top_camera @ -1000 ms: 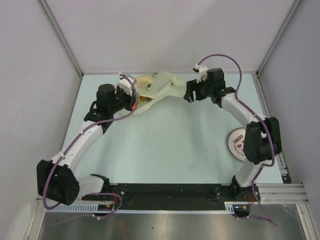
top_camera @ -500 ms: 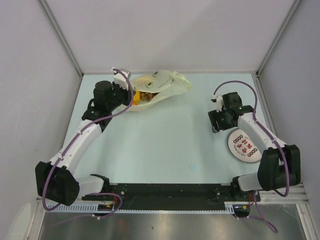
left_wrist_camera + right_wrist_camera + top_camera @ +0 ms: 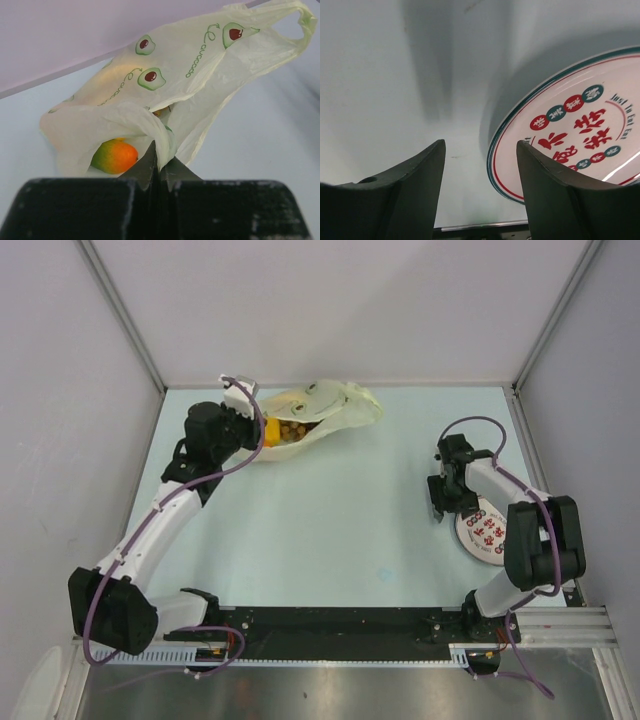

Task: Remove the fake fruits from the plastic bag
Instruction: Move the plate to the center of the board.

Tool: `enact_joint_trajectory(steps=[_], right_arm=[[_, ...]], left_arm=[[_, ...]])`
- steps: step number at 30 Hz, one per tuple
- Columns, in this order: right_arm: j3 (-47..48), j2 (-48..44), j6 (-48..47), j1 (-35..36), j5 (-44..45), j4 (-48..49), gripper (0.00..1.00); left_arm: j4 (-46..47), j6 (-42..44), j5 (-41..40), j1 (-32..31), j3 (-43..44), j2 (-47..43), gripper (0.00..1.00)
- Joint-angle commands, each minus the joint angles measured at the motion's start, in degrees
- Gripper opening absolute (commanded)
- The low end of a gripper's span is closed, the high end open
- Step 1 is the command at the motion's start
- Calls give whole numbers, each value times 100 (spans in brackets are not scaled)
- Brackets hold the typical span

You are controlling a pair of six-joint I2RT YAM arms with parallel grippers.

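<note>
The pale plastic bag (image 3: 335,408) with avocado prints lies at the far side of the table, its mouth facing the near side. My left gripper (image 3: 262,430) is shut on a fold of the bag's edge (image 3: 162,142), holding the mouth up. Inside the bag (image 3: 165,65) a green-orange mango (image 3: 115,156) shows. From above, a brown round cluster (image 3: 293,428) and something orange-yellow (image 3: 271,431) sit in the opening; other fake fruits are hidden. My right gripper (image 3: 440,508) hangs low over the table at the right, far from the bag, open and empty (image 3: 481,145).
A round white plate (image 3: 490,530) with red and green marks lies at the right, its left rim (image 3: 506,135) just beside my right gripper's fingers. Grey walls close in the table on three sides.
My right arm has swung away from the bag's right end, back and down to the plate's left rim, its jaws narrowing. The left gripper keeps its hold on the bag, which shifted slightly.
</note>
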Motion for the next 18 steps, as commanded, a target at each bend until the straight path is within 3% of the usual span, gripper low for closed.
enact_joint_trajectory(steps=[1, 9, 18], right_arm=[[126, 313, 627, 74, 476, -220, 64], [135, 657, 856, 30, 838, -290, 62], [143, 692, 803, 74, 460, -229, 36]], left_arm=[[26, 123, -290, 17, 94, -394, 0], [-80, 185, -528, 17, 6, -527, 0], [-1, 115, -431, 34, 68, -482, 0]])
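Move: The plate's middle lies about 11 cm to the right of the right hand, some 3 cm nearer the base and about 4 cm lower, so the hand hangs half-open close to the plate's left rim, with nothing else lying near. From the left hand, which holds the bag's edge, the plate is roughly 58 cm to the right, 14 cm back and 26 cm down. The right hand eases down about 3 cm, drifting back and right over the plate's left rim and turning slightly clockwise, then its half-open fingers begin to close, one outside the rim and the other over the plate, not yet shut on it. Meanwhile the left hand keeps its pinch on the bag and draws it up and to the left, some 2 cm each way, then holds there. ##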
